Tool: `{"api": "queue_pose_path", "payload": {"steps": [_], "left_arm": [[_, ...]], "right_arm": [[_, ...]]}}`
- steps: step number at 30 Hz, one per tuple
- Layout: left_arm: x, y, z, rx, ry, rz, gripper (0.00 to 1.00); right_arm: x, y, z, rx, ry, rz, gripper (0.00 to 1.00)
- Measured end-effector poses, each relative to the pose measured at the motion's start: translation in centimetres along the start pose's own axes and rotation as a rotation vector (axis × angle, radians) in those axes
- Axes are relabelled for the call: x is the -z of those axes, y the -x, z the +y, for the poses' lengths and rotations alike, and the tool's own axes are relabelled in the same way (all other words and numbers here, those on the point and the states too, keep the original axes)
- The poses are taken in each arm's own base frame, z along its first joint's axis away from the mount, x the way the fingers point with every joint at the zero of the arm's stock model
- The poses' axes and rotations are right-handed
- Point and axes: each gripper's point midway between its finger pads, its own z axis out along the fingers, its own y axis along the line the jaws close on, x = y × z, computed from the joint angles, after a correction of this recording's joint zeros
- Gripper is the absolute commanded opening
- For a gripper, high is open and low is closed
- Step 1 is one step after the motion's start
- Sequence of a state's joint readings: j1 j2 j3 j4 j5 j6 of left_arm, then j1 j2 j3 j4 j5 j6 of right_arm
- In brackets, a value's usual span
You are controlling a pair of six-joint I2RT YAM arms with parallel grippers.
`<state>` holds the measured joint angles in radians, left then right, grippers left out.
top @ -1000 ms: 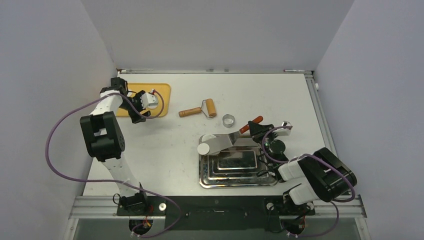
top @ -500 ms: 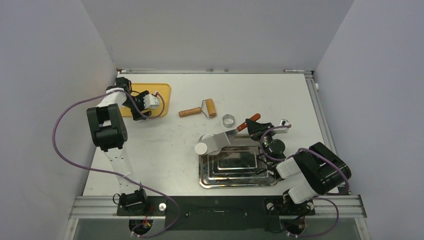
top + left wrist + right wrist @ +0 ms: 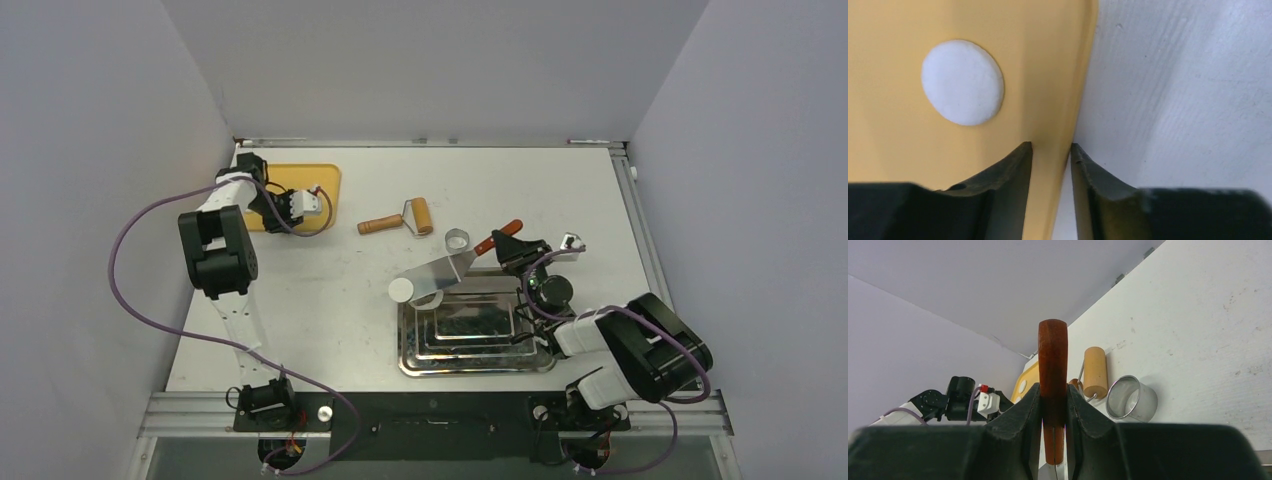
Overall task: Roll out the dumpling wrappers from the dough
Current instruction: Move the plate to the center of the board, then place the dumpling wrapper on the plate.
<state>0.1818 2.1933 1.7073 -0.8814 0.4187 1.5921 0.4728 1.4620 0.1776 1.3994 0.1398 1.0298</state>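
Observation:
My right gripper is shut on the red-brown handle of a metal spatula, seen clamped between the fingers in the right wrist view. One small white dough piece lies on the blade tip, held above the left end of the steel tray. My left gripper is at the yellow board. In the left wrist view its nearly closed jaws straddle the board's edge, with another white dough piece on the board just beyond. No flattened wrapper shows.
A wooden rolling pin lies on the table behind the spatula, and a small shiny metal ring stands beside it. Both also show in the right wrist view, rolling pin and ring. Walls close in on the left, back and right.
My right gripper has raised the spatula a little, with the dough still on the blade. My left gripper has dipped a little; it stays at the board.

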Motion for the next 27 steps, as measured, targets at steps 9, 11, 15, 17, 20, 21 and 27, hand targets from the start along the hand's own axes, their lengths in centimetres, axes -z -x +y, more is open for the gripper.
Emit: {"api": "queue_pose_path", "payload": {"steps": [9, 11, 15, 17, 20, 21, 27], "left_arm": [[0.0, 1.2, -4.7, -0.063, -0.058, 0.09, 0.06], [0.0, 2.1, -6.9, -0.085, -0.085, 0.111, 0.05], [0.2, 3.3, -10.5, -0.088, -0.132, 0.129, 0.05], [0.4, 3.6, -11.8, -0.073, -0.143, 0.129, 0.05], [0.9, 3.9, -14.6, -0.063, -0.166, 0.125, 0.05], [1.0, 4.2, -15.6, -0.065, -0.177, 0.125, 0.05], [1.1, 6.1, -19.9, -0.103, -0.241, 0.122, 0.05]], "right_arm": [[-0.2, 0.7, 0.9, 0.006, 0.018, -0.018, 0.08], [-0.4, 0.8, 1.1, 0.006, 0.02, -0.023, 0.08], [-1.1, 1.3, 1.9, 0.003, 0.036, -0.041, 0.08], [-1.6, 1.6, 2.4, 0.003, 0.045, -0.052, 0.08], [-2.8, 1.8, 3.1, 0.005, 0.056, -0.066, 0.08], [-3.3, 1.7, 3.4, 0.006, 0.059, -0.068, 0.08], [-7.1, -1.6, 4.4, 0.021, 0.073, -0.03, 0.08]]}}
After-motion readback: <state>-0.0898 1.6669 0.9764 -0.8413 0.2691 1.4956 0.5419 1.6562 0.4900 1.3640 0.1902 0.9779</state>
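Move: The left hand is low at the near rim of the yellow plate, with the rim between its half-closed fingers; the plate's middle lies about 12 cm ahead and 2 cm left, a dough round on it some 7 cm ahead and 6 cm right. The roller is about 38 cm right and 3 cm ahead. For the right hand, holding the scraper, the plate is some 75 cm left, 25 cm ahead and 15 cm below; the ring cutter is about 15 cm left and 10 cm ahead. The left fingers close on the plate's near rim and, pinching it low over the table, drag the plate some 19 cm back towards the robot and about 8 cm right, the hand hardly sinking while its wrist tilts and turns slightly clockwise. The right hand keeps its grip on the scraper with a dough round at the blade's end, first rising slowly, then going forward and left towards the plate, about 5 cm each way. ##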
